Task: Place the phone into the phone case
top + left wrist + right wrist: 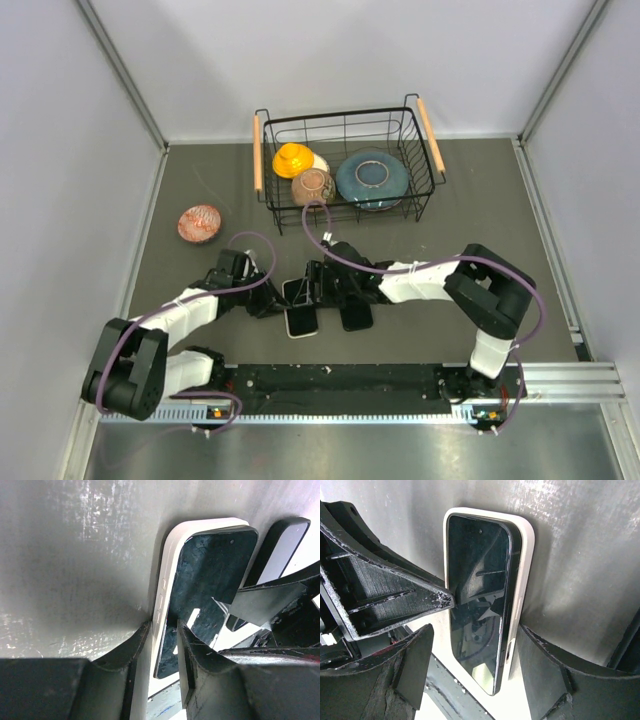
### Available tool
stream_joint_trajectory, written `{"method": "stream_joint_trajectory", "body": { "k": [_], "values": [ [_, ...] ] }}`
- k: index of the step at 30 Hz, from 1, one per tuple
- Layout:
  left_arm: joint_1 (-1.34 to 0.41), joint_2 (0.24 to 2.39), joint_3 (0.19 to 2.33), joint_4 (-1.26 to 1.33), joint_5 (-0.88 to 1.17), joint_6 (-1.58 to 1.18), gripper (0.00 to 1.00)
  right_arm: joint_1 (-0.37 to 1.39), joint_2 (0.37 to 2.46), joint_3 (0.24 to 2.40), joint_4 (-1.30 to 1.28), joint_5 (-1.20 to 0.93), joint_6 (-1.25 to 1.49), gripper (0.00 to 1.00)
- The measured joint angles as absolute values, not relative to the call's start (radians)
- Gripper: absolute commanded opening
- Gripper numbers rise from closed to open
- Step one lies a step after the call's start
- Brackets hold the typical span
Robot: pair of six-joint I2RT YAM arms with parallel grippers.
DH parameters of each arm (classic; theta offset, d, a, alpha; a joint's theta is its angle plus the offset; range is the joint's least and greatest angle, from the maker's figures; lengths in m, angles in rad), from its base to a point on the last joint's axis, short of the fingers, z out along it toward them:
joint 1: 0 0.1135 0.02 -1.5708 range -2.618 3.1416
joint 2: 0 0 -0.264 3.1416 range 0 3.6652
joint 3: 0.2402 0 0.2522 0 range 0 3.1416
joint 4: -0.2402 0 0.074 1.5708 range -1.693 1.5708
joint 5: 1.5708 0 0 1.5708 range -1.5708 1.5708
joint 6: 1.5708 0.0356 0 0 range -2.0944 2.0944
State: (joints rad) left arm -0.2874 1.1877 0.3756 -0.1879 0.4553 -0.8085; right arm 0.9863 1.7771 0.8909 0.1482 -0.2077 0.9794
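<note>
A black phone [301, 322] lies tilted in a white phone case [172, 545] on the grey table, one long edge riding above the case rim. It shows in the left wrist view [210, 580] and the right wrist view [477, 580], with the case [525, 555] under it. My left gripper [162, 630] [278, 303] is closed narrowly over the case's left wall and the phone's edge. My right gripper [476, 630] [318, 290] is open and straddles phone and case. Its right finger [545, 675] rests against the case's side.
A dark flat slab [356, 316] [280, 545] lies just right of the phone. A wire basket [345, 118] at the back holds a yellow bowl [293, 158], a brown bowl [313, 185] and a blue plate [372, 178]. A reddish bowl [200, 223] sits at left.
</note>
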Motion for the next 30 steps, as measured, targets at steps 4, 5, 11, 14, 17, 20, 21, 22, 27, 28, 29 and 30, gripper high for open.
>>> {"method": "stream_joint_trajectory", "body": {
  "k": [4,5,11,14,17,20,21,22,27,28,29,30],
  "values": [
    [-0.282,1.190,0.370,-0.180,0.462,-0.811,0.26,0.976,1.776,0.854,0.223,-0.231,0.966,0.58],
    [-0.281,1.191,0.368,-0.178,0.465,-0.812,0.25,0.966,1.776,0.822,0.287,-0.243,0.972,0.54],
    [-0.279,1.217,0.346,-0.113,0.517,-0.839,0.22,0.886,1.818,0.618,0.715,-0.345,1.099,0.51],
    [-0.277,1.217,0.336,-0.095,0.528,-0.844,0.22,0.881,1.826,0.601,0.777,-0.364,1.112,0.47],
    [-0.275,1.217,0.333,-0.089,0.535,-0.847,0.22,0.881,1.826,0.594,0.807,-0.371,1.112,0.45],
    [-0.273,1.217,0.333,-0.088,0.538,-0.847,0.22,0.881,1.826,0.587,0.828,-0.374,1.111,0.44],
    [-0.273,1.217,0.333,-0.088,0.539,-0.847,0.22,0.881,1.826,0.587,0.830,-0.376,1.111,0.43],
    [-0.273,1.217,0.333,-0.088,0.539,-0.847,0.22,0.881,1.826,0.587,0.832,-0.376,1.111,0.42],
    [-0.270,1.217,0.333,-0.088,0.545,-0.846,0.27,0.879,1.832,0.582,0.860,-0.383,1.115,0.32],
    [-0.270,1.217,0.333,-0.088,0.548,-0.846,0.28,0.878,1.837,0.582,0.869,-0.386,1.118,0.28],
    [-0.269,1.218,0.333,-0.088,0.551,-0.846,0.29,0.876,1.842,0.582,0.875,-0.388,1.120,0.28],
    [-0.269,1.218,0.333,-0.088,0.553,-0.846,0.30,0.876,1.845,0.582,0.878,-0.389,1.120,0.28]
  ]
}}
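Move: The phone lies on the pale phone case, and its middle is about 4 cm to the right of the left hand, level with it fore and aft and 1 cm below. From the right hand it is some 2 cm left, 1 cm back and 2 cm down, the case right beneath. A second, black phone lies about 12 cm to the right of the right hand, level with it fore and aft and 4 cm down. The phone and case get pinched together along their right edge by the right hand, which shifts about 1.5 cm right and 1 cm forward, rolls some 20 degrees so its fingertips swing up and left, then rises 1 cm as the fingers close from wide to narrow. The left hand keeps the left edge between its fingers, narrowing a little and easing 1 cm right. ##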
